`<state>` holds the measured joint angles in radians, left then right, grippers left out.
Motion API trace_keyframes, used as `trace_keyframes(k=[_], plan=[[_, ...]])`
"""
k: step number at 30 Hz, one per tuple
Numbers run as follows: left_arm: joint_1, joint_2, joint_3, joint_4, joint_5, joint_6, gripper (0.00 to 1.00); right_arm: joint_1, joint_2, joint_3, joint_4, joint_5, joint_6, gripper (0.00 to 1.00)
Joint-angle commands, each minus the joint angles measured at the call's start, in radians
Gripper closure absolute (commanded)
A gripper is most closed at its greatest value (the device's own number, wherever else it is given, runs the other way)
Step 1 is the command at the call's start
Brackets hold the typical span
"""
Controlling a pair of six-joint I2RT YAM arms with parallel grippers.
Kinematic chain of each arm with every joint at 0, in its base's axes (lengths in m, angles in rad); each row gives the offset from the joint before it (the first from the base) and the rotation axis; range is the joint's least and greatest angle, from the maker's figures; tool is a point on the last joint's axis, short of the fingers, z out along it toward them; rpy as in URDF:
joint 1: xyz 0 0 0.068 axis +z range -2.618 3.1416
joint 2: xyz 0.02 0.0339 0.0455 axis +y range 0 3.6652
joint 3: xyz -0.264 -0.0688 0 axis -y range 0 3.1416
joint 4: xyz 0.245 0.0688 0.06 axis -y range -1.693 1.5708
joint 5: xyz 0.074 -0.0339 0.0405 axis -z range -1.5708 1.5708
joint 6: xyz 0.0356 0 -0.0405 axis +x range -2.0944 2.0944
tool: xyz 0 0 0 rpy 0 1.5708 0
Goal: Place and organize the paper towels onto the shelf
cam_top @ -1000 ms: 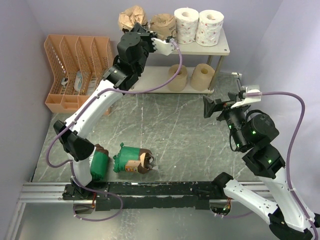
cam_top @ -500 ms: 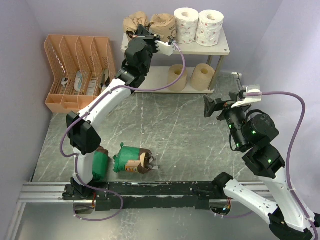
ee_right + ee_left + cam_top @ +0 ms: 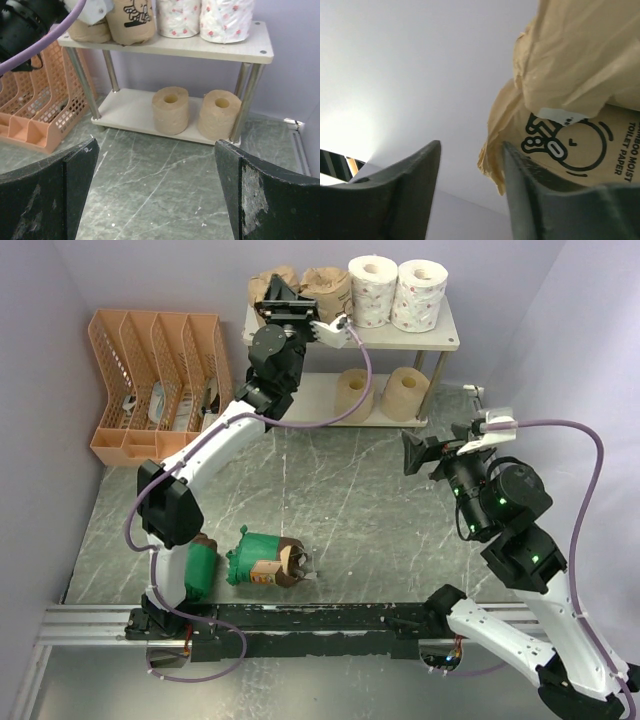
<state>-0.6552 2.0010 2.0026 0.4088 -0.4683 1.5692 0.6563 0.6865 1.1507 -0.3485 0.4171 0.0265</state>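
Note:
The shelf (image 3: 447, 336) stands at the back wall. On its top board are two brown cartoon-print wrapped toilet paper rolls (image 3: 325, 284) and two white red-specked rolls (image 3: 372, 288). Two plain tan rolls (image 3: 405, 392) stand on the lower board. My left gripper (image 3: 283, 300) is up at the top board's left end, open; in its wrist view the leftmost brown roll (image 3: 580, 100) lies against the outer side of the right finger (image 3: 530, 195), and wall and the roll's edge show in the gap. My right gripper (image 3: 425, 455) hovers open over the table, facing the shelf (image 3: 200, 47). Two green-wrapped rolls (image 3: 262, 558) lie near the left arm's base.
An orange perforated file organizer (image 3: 155, 380) stands left of the shelf, close to its silver legs (image 3: 82, 80). The left arm's purple cable (image 3: 352, 360) loops in front of the shelf. Walls close in at the back and both sides.
My left arm has reached farther toward the top board's left end and its jaws have opened, leaving the brown wrapped roll on the board. The right gripper has shifted slightly left.

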Motion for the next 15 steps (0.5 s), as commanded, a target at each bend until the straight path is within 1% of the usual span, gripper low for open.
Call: trace_keyframes(k=[1,4,6,7,9,10,12,14,15], plan=[[0.013,-0.047,0.044,0.054,-0.026,-0.025,0.3,0.003,0.025,-0.039,0.017,-0.097,0.053,0.0],[0.013,-0.087,0.023,0.041,-0.05,-0.056,0.2,0.002,0.06,-0.113,0.059,-0.163,0.166,0.0],[0.012,-0.12,0.002,0.026,-0.07,-0.091,0.02,0.002,0.082,-0.207,0.094,-0.216,0.311,0.0],[0.015,-0.134,-0.004,0.013,-0.078,-0.115,0.0,0.002,0.087,-0.257,0.111,-0.252,0.379,0.0],[0.023,-0.153,0.022,-0.063,-0.1,-0.183,0.0,0.002,0.085,-0.372,0.158,-0.329,0.519,0.0],[0.03,-0.156,0.064,-0.122,-0.11,-0.229,0.0,0.002,0.075,-0.436,0.19,-0.368,0.598,0.0],[0.044,-0.162,0.117,-0.22,-0.123,-0.31,0.0,0.004,0.034,-0.581,0.292,-0.455,0.752,0.0],[0.052,-0.17,0.139,-0.284,-0.134,-0.36,0.0,0.012,-0.013,-0.743,0.389,-0.521,0.894,0.0],[0.052,-0.177,0.14,-0.302,-0.143,-0.379,0.0,0.019,-0.033,-0.791,0.42,-0.538,0.948,0.0]])
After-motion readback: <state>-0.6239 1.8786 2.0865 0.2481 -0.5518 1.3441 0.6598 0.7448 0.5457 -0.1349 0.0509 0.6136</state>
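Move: The green pack with the brown open end lies on the table about 33 cm to the right hand's left, some 9 cm back and 37 cm below; the second green pack is about 17 cm farther left of it. The left hand is at the shelf's top left end, its crumpled kraft bag roughly 3 cm ahead, 3 cm right and 8 cm below; the printed bag stands about 11 cm right of that one. Down and to the left, with quickening speed, the right hand swoops some 25 cm towards the green pack, open and empty, tipping its fingers down about 35 degrees and turning a little counter-clockwise. Meanwhile the left hand finishes opening wide and backs off the crumpled kraft bag, up and left and slightly back, roughly 9 cm, rolling its left side down. ##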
